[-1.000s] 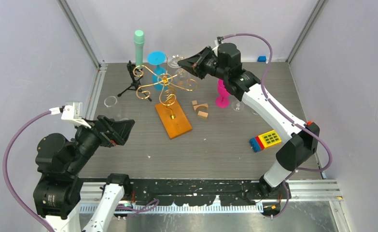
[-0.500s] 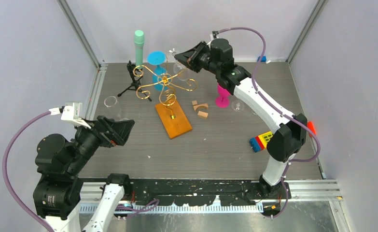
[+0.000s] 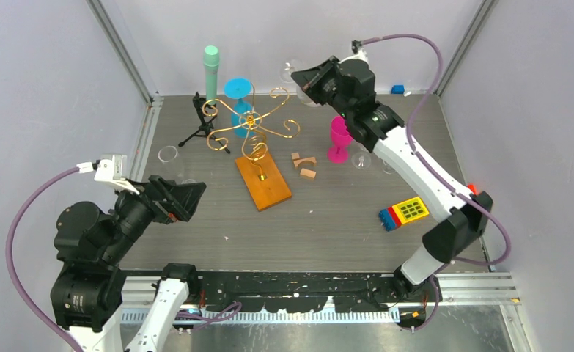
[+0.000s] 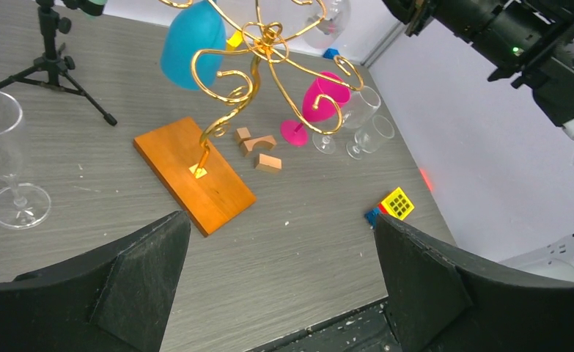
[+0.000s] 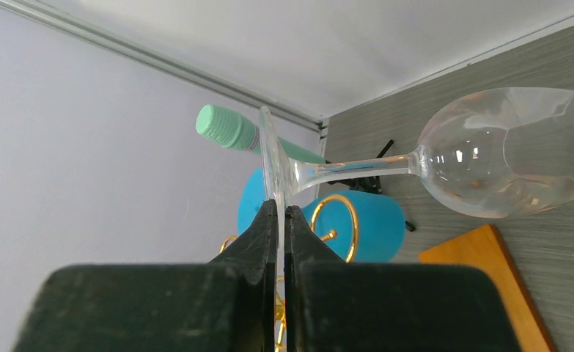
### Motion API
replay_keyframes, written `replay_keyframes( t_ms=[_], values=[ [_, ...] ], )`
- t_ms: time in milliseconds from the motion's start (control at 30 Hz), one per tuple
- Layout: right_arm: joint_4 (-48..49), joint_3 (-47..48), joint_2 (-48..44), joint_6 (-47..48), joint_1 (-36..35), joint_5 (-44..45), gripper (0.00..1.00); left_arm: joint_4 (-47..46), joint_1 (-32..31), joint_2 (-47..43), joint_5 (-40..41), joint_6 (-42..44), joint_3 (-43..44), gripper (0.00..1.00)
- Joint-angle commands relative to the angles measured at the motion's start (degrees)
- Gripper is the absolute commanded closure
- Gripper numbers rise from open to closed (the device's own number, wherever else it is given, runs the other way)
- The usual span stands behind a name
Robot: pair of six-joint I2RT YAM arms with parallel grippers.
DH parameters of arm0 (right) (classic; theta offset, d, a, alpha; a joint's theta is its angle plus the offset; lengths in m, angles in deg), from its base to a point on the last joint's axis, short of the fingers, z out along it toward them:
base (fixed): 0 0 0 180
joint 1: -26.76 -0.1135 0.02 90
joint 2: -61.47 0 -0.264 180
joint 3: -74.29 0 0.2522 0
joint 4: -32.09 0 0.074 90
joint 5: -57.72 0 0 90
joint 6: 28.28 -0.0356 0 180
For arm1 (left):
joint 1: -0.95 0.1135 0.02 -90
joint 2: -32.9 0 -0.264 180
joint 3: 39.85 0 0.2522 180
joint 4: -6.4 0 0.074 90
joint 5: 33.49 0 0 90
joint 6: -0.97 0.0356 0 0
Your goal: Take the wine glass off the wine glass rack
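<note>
A clear wine glass [image 5: 503,150] lies sideways in the air, and my right gripper [image 5: 278,204] is shut on the edge of its foot. In the top view the glass [image 3: 291,71] and right gripper [image 3: 304,77] hang at the back, just right of the wine glass rack [image 3: 251,125], with no gold arm around the stem. The rack's gold wire arms [image 4: 258,44] rise from an orange wooden base [image 4: 193,174]. A blue glass [image 3: 238,92] hangs upside down on it. My left gripper [image 4: 280,286] is open over the near left table, holding nothing.
A pink goblet [image 3: 339,139] and clear glasses [image 3: 361,158] stand right of the rack. Behind it are a black tripod [image 3: 199,121] and a green cylinder [image 3: 210,70]. Wooden blocks [image 3: 304,165], a colourful toy block [image 3: 403,213] and a clear glass [image 4: 9,154] also stand on the table.
My right gripper has carried the clear glass up and to the right, away from the rack's upper right arm. The left arm has not moved.
</note>
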Motion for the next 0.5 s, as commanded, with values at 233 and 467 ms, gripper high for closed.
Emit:
replay_keyframes(
  t_ms=[233, 467],
  values=[
    [-2.95, -13.41, -23.76, 0.45, -0.28, -0.32, 1.0, -16.41, -0.13, 1.33, -22.36, -0.4, -4.45, 0.0],
    [-9.83, -24.52, -38.41, -3.79, -0.28, -11.5, 1.0, -36.9, -0.08, 4.25, -30.87, -10.85, -11.16, 0.0]
  ],
)
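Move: The open left hand has the hanging wine glass about 33 cm ahead, 20 cm to its right and 8 cm lower; the rack's hub is 21 cm ahead and 8 cm right, a standing clear glass 20 cm ahead and 11 cm left. From the right hand, already holding the wine glass by its foot, the left gripper is some 30 cm back, 18 cm left and about level. The hub is 9 cm back and 10 cm left of the right hand; the pink glass is level with it, 12 cm right and 30 cm below. The right hand keeps its pinch on the wine glass's foot and swings it back towards the robot by about 14 cm and to the right by 8 cm, rising slightly and hardly turning, clear of the rack on its right side. Meanwhile the left hand, fingers still wide open, shifts 6 cm right towards the held wine glass, rises a little and swivels some 25 degrees clockwise, its fingers tipping slightly up. ##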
